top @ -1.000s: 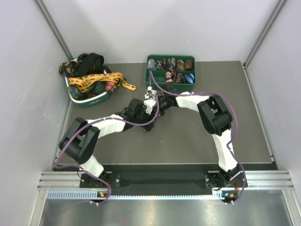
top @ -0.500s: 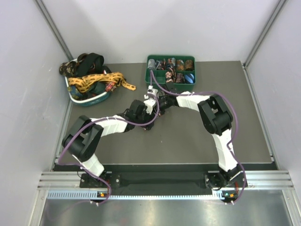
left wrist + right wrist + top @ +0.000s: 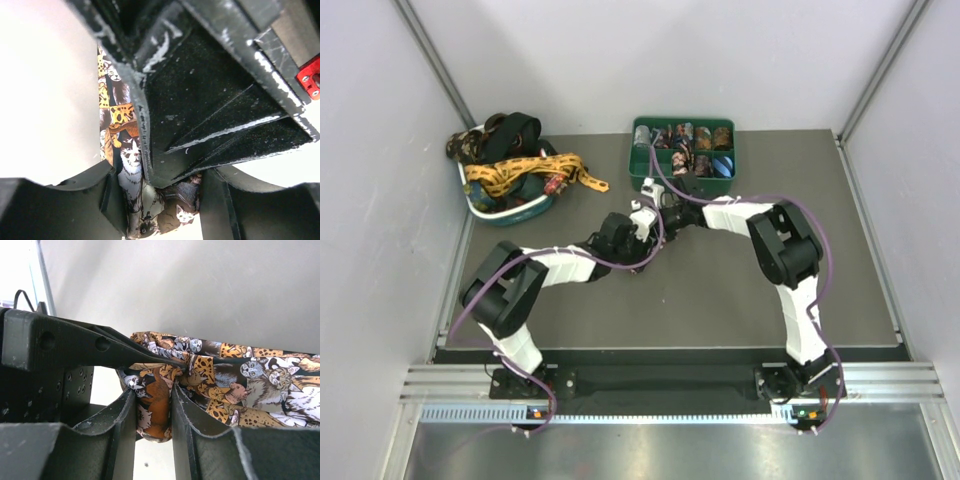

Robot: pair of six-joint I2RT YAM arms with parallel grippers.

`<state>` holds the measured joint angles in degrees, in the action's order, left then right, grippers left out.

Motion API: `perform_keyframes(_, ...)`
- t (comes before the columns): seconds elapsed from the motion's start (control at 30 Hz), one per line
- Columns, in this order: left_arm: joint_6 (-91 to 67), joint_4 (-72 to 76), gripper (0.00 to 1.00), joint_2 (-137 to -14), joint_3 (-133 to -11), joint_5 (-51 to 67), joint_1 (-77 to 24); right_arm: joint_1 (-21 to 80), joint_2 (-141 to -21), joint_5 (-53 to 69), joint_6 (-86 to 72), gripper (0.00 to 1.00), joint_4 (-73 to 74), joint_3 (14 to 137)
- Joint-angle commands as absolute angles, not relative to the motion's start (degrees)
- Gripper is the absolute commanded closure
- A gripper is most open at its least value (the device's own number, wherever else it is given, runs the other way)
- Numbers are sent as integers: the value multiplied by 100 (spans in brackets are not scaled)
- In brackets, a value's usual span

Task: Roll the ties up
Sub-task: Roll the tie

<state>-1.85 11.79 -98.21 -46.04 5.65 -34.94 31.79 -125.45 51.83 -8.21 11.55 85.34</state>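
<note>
A tie [image 3: 225,375] printed with cats and leopards in brown, orange and grey is held between both grippers above the middle of the table. My right gripper [image 3: 152,397] is shut on a folded end of it, fabric squeezed tight between the two pads. My left gripper [image 3: 160,202] has the rolled part of the same tie [image 3: 127,155] filling the gap between its fingers. A black finger of the right gripper [image 3: 200,100] crosses just in front. From above, the left gripper [image 3: 636,230] and right gripper [image 3: 657,210] meet tip to tip and hide the tie.
A green compartment tray [image 3: 633,150] with several small rolled ties [image 3: 692,137] stands at the back centre. A teal basket [image 3: 515,215] at the back left is heaped with loose ties [image 3: 520,170], one gold strip hanging over its rim. Grey walls close in both sides.
The left gripper's jaws have narrowed onto the tie, and the left arm has pushed a little further up and right toward the right gripper. The right gripper has kept its hold.
</note>
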Motion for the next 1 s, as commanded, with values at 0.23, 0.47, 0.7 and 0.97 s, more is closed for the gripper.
perform_keyframes(0.23, -677, 958, 55, -10959, -5780, 1134, -4324, 2506, -10980, 5028, -1318, 94, 89, 6751)
perform_keyframes(0.47, -510, 193, 56, -11513, -7215, 1002, -4658, 1881, -10345, 4870, -1485, 94, -220, 5784)
perform_keyframes(0.7, -326, -167, 25, -11033, -7234, 695, -4650, 1907, -10239, 4764, -1573, 94, -377, 5669)
perform_keyframes(0.97, -632, -211, 1, -9827, -6329, 229, -4412, 2249, -10037, 4448, -1775, 94, -509, 5687)
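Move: The rolled end of the cat-print tie is already in both hands: at the left fingertips, roughly 1 cm ahead and 1 cm to the right, and at the right hand point itself, close to the table. From the left hand, the green box stands about 26 cm ahead and 9 cm right; the yellow tie in the basket lies some 21 cm ahead and 27 cm left, higher up. To the right, both hands carry the rolled tie end side by side about 13 cm, low over the table, the right wrist turning some 20 degrees clockwise and the left somewhat less. The left fingers then open wide, letting go of the tie, and that hand rises and drifts back left; the right hand keeps its pinch on the roll while easing back left 2-3 cm. ##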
